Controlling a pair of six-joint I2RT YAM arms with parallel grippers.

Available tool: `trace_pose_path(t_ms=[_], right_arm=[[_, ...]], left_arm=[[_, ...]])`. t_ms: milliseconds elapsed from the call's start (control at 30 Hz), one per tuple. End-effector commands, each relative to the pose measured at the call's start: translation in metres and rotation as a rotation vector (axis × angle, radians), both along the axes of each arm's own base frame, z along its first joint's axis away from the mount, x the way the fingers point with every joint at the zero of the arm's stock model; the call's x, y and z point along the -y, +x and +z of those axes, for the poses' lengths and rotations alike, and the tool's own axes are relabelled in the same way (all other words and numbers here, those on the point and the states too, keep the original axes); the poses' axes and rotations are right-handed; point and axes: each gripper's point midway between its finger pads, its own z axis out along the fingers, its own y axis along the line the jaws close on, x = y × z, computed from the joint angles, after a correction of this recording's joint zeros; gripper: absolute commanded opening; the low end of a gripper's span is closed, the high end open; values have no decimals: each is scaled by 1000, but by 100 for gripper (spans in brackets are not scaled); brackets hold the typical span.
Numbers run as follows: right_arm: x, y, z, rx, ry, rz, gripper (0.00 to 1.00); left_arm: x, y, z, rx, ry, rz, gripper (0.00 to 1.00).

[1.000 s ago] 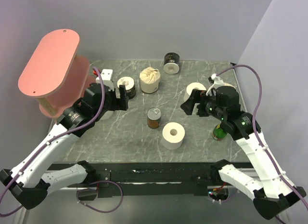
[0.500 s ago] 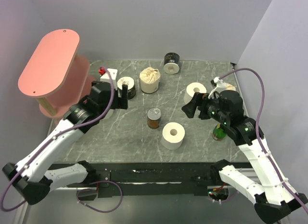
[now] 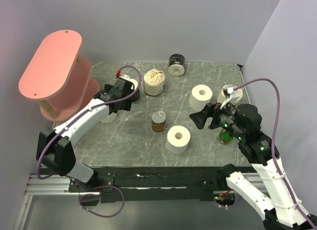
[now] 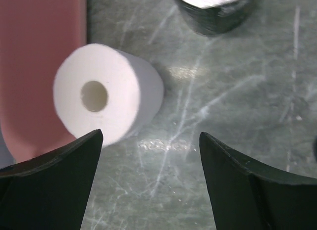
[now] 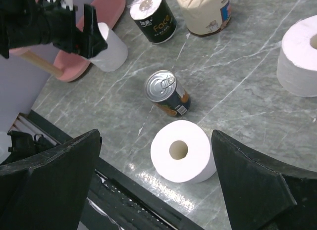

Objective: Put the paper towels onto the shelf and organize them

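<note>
The pink shelf [image 3: 49, 62] stands at the far left, its lowest board [image 4: 39, 67] showing in the left wrist view. My left gripper [image 3: 124, 104] [image 4: 151, 136] hangs open over bare table, just beside a white paper towel roll [image 4: 106, 99] [image 3: 106, 116] that lies against the shelf's foot. A black-wrapped roll [image 4: 215, 12] [image 3: 132, 89] is just beyond it. My right gripper [image 3: 200, 118] [image 5: 156, 136] is open above another white roll [image 5: 183, 151] [image 3: 178, 139]. Other rolls: cream [image 3: 154, 82], black [image 3: 176, 65], white [image 3: 201, 95], cream [image 3: 233, 94].
A brown tin can [image 3: 158, 121] [image 5: 167, 93] stands mid-table between the two grippers. A green bottle [image 3: 226, 137] sits under my right arm. The table's near edge with its black rail [image 5: 129, 200] runs close to the near white roll.
My left arm has lowered its gripper over the spot beside the white roll by the shelf. My right gripper has barely moved.
</note>
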Motion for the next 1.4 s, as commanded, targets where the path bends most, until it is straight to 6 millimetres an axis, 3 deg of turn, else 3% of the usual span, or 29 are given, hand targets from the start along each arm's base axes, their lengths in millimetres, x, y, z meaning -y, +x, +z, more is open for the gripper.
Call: trace_pose_path(t_ms=[0, 200, 567, 1000, 1167, 1367], right_arm=[[-3, -1, 9, 57, 16, 28, 99], [-4, -3, 8, 54, 39, 28, 100], [3, -1, -3, 9, 15, -21, 100], [7, -8, -1, 20, 25, -30, 100], [8, -10, -1, 22, 26, -30, 99], [9, -12, 1, 21, 29, -33, 100]], left_arm=[[-13, 19, 16, 57, -6, 28, 86], [-33, 29, -1, 17, -8, 86, 84], [-38, 38, -34, -23, -30, 96, 80], [-41, 44, -62, -83, -29, 96, 74], [-41, 40, -65, -98, -28, 96, 67], [-46, 36, -53, -83, -17, 116, 49]])
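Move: Some 8 cm to the left of the left hand, 3 cm ahead and about 11 cm below it stands the bare white roll beside the pink shelf. The black-wrapped roll is roughly 16 cm ahead and 3 cm right of this hand, and the amber can about 17 cm right and 2 cm back, both similarly low. From the right hand, that white roll lies around 40 cm left, 18 cm ahead and 26 cm below. Swinging left about 4 cm towards the white roll, the left hand then sinks some 6 cm while easing forward, its wrist turning slightly counter-clockwise and tipping a little further down. Near the bottom it slows and the fingers close to roughly half open, straddling the roll's wall: one at the core hole, the other outside its right side; a firm pinch can't be seen yet. ##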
